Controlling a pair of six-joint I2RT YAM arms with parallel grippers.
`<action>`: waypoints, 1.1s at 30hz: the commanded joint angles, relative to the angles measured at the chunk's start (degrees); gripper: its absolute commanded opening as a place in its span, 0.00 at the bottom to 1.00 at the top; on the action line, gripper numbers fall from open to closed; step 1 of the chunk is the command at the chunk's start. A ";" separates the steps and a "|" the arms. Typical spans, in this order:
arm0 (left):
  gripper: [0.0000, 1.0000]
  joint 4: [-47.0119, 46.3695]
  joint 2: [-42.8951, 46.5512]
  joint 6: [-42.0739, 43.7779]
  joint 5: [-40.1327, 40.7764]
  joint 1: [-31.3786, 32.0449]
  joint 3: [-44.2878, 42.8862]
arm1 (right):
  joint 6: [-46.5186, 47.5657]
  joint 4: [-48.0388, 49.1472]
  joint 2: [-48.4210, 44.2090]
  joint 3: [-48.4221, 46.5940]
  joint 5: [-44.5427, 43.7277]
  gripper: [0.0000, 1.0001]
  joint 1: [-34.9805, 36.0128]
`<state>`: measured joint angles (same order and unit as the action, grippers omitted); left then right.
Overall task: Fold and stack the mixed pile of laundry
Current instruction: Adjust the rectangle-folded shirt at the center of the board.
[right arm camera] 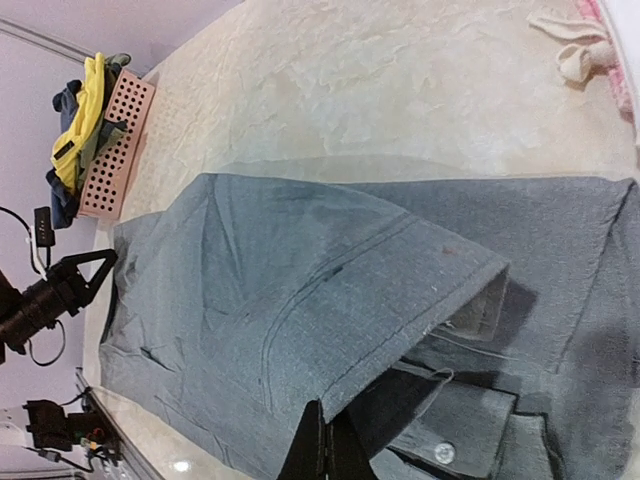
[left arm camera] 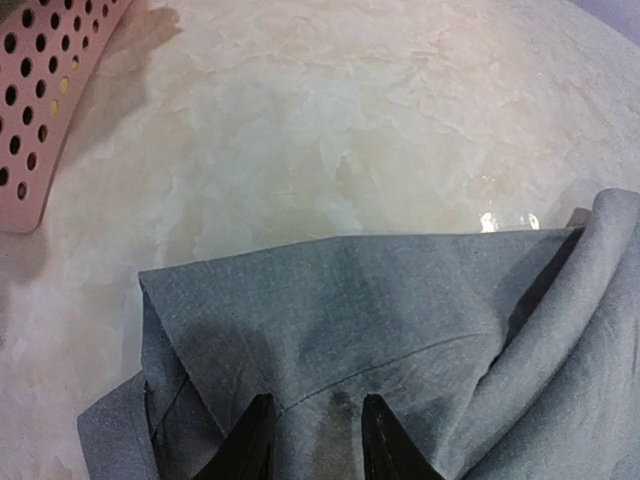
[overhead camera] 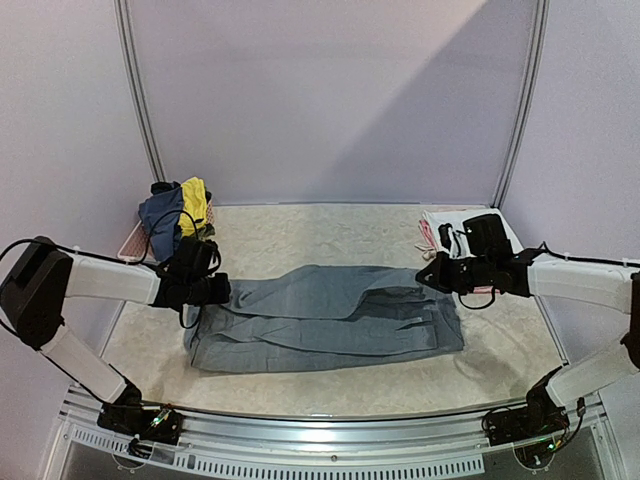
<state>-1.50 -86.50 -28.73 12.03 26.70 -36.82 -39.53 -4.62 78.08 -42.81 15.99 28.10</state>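
The grey trousers lie lengthwise across the middle of the table, partly folded over themselves. At their left end my left gripper has its two black fingers apart over the cloth. My right gripper is at the right end, shut on the edge of a lifted flap of the trousers near the waistband button. A navy blue top and a bright yellow garment are heaped in the basket. White and pink pieces lie at the back right.
The pink lattice basket stands at the back left of the table, close behind the left gripper; its wall shows in the left wrist view. The table's marbled surface stretches behind the trousers. Walls close in on three sides.
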 commanded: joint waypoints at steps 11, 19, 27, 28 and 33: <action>0.30 -0.96 -2.19 -0.40 -0.42 -1.82 -0.37 | 9.52 -13.33 9.47 -1.07 -10.42 0.06 -0.15; 0.30 1.28 0.33 -0.18 0.59 -1.78 -0.27 | 10.08 -16.54 8.47 -0.35 -11.70 0.16 -0.15; 0.31 8.77 5.98 -0.73 4.49 0.37 -0.75 | 9.57 -21.32 1.10 -2.19 -11.64 0.27 0.43; 0.31 10.10 7.19 -0.63 5.24 1.10 -0.91 | 9.67 -21.70 0.25 -3.07 -11.56 0.30 0.85; 0.33 15.83 13.00 -1.04 7.16 5.72 -1.55 | 10.94 -19.86 -1.81 -7.29 -9.29 0.39 1.93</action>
<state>8.25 -77.38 -29.19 16.73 29.04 -37.10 -29.43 -25.71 77.82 -46.61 5.10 29.23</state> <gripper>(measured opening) 0.321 0.375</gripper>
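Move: The right hand already grips the raised flap corner of the shirt; the spot for it, near the shirt's right end, lies about 3 cm back, 5 cm to the right and 10 cm below. The white-and-pink stack is some 12 cm farther out and 11 cm right of that hand. The left hand hovers just over the shirt's left end, straight below by about 2 cm, with the basket some 12 cm ahead and 12 cm left. The right hand lowers the pinched flap corner about 10 cm while drawing it some 5 cm right and a little back, its fingers swinging some 25 degrees more steeply down, then parts its shut fingers, lets the cloth go and rises about 6 cm clear. Meanwhile the left hand, fingers staying partly open, sinks a centimetre or so onto the shirt's left end, stays there, then lifts about 4.5 cm and draws slightly back. ##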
